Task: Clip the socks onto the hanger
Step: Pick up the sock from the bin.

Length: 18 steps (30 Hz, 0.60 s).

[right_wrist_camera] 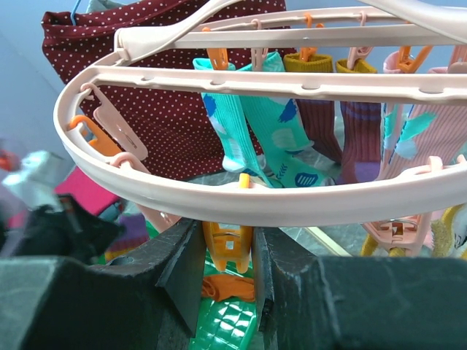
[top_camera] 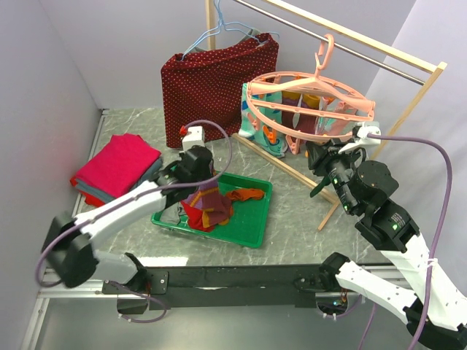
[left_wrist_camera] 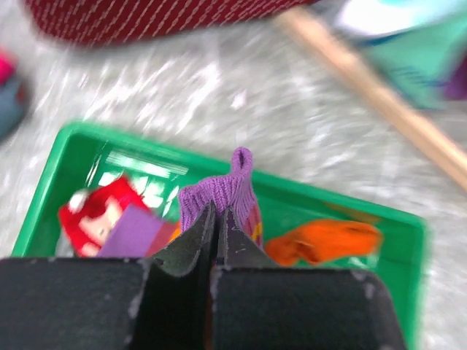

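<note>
Several socks lie in a green tray [top_camera: 248, 233], among them an orange sock [left_wrist_camera: 328, 240] and a red one with white marks [left_wrist_camera: 91, 215]. My left gripper [left_wrist_camera: 217, 211] is low over the tray and shut on the cuff of the purple striped sock [left_wrist_camera: 226, 193], which sticks out past the fingertips. The salmon-pink hanger [top_camera: 314, 98] hangs from the metal rod with teal, maroon and pink socks clipped on. Its ring [right_wrist_camera: 255, 204] crosses the right wrist view. My right gripper [right_wrist_camera: 222, 270] sits just under the ring, shut on an orange clip peg [right_wrist_camera: 228, 244].
A dark-red dotted cloth [top_camera: 219, 80] hangs on a light-blue wire hanger at the back. A folded pink-red cloth stack [top_camera: 120, 168] lies at the left. The wooden rack's base bar [top_camera: 292, 168] runs diagonally across the table behind the tray.
</note>
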Each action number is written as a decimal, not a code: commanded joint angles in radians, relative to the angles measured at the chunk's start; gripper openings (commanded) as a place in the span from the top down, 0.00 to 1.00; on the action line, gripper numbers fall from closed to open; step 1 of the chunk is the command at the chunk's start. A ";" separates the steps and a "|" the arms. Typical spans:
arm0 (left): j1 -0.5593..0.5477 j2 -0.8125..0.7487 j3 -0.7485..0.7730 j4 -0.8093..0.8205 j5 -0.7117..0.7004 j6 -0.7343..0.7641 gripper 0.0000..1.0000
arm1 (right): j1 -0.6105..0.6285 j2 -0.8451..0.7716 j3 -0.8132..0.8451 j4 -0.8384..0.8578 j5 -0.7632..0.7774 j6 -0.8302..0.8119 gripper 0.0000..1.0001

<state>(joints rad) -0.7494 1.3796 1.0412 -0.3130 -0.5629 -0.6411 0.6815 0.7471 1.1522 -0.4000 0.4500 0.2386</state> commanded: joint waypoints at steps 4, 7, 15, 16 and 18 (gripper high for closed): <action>-0.056 -0.226 -0.111 0.379 0.277 0.311 0.97 | -0.007 -0.003 0.001 0.038 -0.072 -0.013 1.00; -0.065 -0.281 -0.125 0.482 0.535 0.369 0.95 | -0.007 0.000 0.003 0.049 -0.092 -0.013 1.00; -0.085 -0.188 0.003 0.503 0.951 0.380 0.93 | -0.007 0.000 -0.002 0.093 -0.195 -0.022 1.00; -0.088 -0.177 0.025 0.517 0.969 0.377 0.93 | -0.008 -0.003 -0.005 0.105 -0.206 -0.022 1.00; -0.091 -0.139 0.052 0.523 1.015 0.367 0.93 | -0.008 -0.006 -0.008 0.119 -0.227 -0.024 1.00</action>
<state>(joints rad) -0.8310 1.1961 1.0100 0.1196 0.2481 -0.2848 0.6800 0.7494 1.1522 -0.3489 0.2993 0.2264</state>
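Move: The left hand already pinches the purple sock by its cuff above the bin. From that hand, the orange clip in the right fingers lies about 27 cm to the right, 8 cm back and 22 cm higher. The bin's middle is some 15 cm below and 5 cm back, 1 cm to the right, and the orange sock sits 12 cm to the right, level ahead, 15 cm down. From the right hand, the purple sock hangs roughly 27 cm left, 8 cm ahead and 29 cm below, and the hanger's ring centre is 15 cm ahead, 3 cm right and 3 cm up. Up and to the right by some 13 cm each, and about 10 cm back, the left hand carries the purple sock from over the bin towards the orange clip, still gripping the cuff, swinging roughly 55 degrees clockwise and tipping its fingers up. The right hand keeps hold of the clip at the hanger's near rim and eases a little left to meet it, turning slightly counter-clockwise. ##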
